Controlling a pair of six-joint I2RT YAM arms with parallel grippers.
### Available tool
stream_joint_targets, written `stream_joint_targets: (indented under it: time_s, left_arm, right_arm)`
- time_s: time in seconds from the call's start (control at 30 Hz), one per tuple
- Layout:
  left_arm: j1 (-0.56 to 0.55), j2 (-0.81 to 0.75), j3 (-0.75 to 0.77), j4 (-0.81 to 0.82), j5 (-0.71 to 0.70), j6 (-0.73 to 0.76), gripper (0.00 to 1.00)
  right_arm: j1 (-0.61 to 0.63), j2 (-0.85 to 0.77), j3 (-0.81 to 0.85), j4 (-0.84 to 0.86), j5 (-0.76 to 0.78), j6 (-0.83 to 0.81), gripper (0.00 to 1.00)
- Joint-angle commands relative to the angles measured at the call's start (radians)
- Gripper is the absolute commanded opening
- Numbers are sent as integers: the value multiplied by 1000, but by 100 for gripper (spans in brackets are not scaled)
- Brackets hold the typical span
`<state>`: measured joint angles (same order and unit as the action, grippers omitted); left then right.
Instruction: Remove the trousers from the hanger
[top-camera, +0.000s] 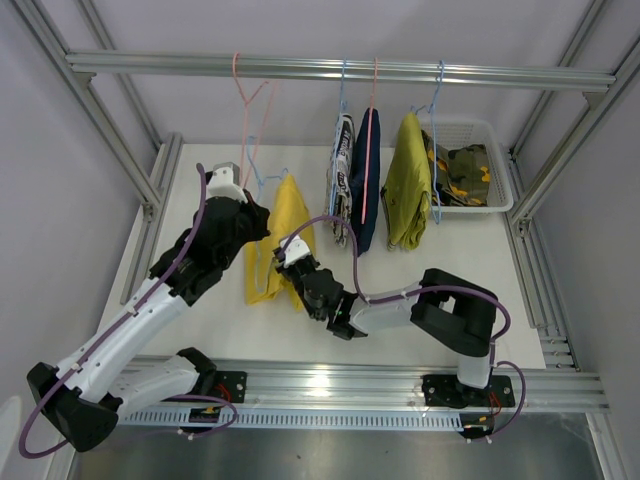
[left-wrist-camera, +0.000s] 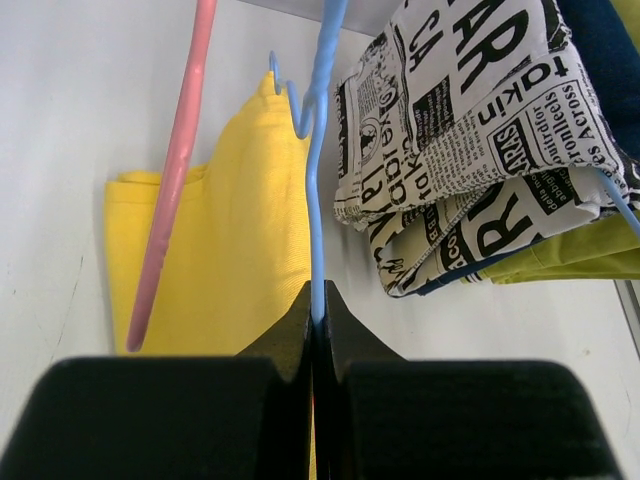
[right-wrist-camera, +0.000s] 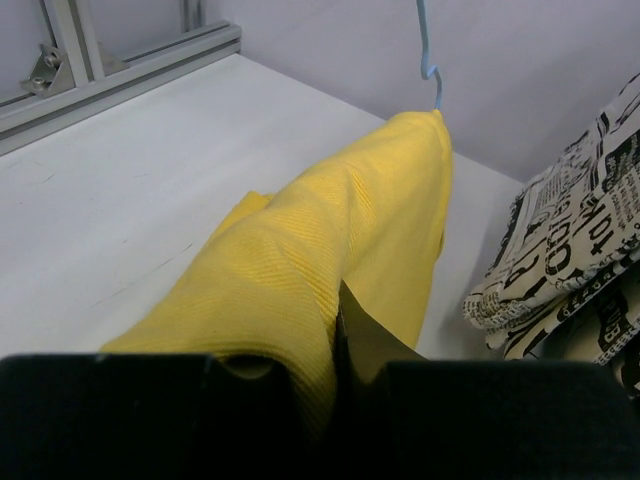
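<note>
The bright yellow trousers (top-camera: 275, 235) hang over a blue hanger (left-wrist-camera: 318, 180) low above the table, their lower end lying on it. My left gripper (top-camera: 262, 222) is shut on the hanger's blue wire, which runs straight up from between the fingertips in the left wrist view (left-wrist-camera: 318, 300). From the right, my right gripper (top-camera: 288, 252) is shut on a fold of the yellow trousers (right-wrist-camera: 330, 230); in the right wrist view (right-wrist-camera: 338, 310) the cloth bulges over its left finger. The hanger's hook (right-wrist-camera: 430, 60) shows above the cloth.
An empty pink hanger (top-camera: 250, 110) hangs from the rail (top-camera: 340, 68). The black-and-white print trousers (top-camera: 341, 175), navy trousers (top-camera: 366, 180) and mustard-olive trousers (top-camera: 407, 180) hang on hangers to the right. A white basket (top-camera: 503, 170) at back right holds the camouflage trousers (top-camera: 465, 170).
</note>
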<state>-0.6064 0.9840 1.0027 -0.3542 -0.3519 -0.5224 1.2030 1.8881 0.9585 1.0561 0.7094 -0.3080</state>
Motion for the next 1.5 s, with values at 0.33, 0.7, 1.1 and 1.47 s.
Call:
stream_joint_targets:
  time_s: [0.33, 0.7, 1.1, 1.47]
  left_arm:
    - [14, -4, 50, 57, 16, -1, 1]
    - [13, 21, 51, 50, 14, -2, 0]
    - [14, 33, 54, 50, 17, 1, 1]
    - [13, 51, 65, 44, 16, 12, 1]
  right_arm:
    - [-8, -136, -12, -34, 22, 60, 0]
    - [33, -245, 43, -119, 38, -3, 0]
    - [76, -328, 80, -176, 68, -100, 0]
    - [142, -432, 164, -269, 125, -215, 0]
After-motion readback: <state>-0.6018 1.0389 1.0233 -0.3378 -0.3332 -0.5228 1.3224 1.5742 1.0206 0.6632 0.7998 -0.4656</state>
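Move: My right hand already pinches the yellow trousers; the far tip of the blue hanger they come off is about 16 cm ahead of it, dead in line sideways, and 8 cm higher. The print trousers hang about 17 cm ahead and 14 cm to its right, the dark-blue ones just beyond at some 19 cm right, both about 8 cm up. From my left hand, shut on the hanger wire, that tip is some 13 cm ahead and 2 cm right, about level. Keeping the yellow trousers pinched, I draw my right hand up about 9 cm and back some 5, slowly at first and then faster, its left side dipping roughly 10 degrees, pulling the cloth away from the blue hanger's far tip. My left hand stays almost in place, still gripping the hanger wire as the counter-hold. ##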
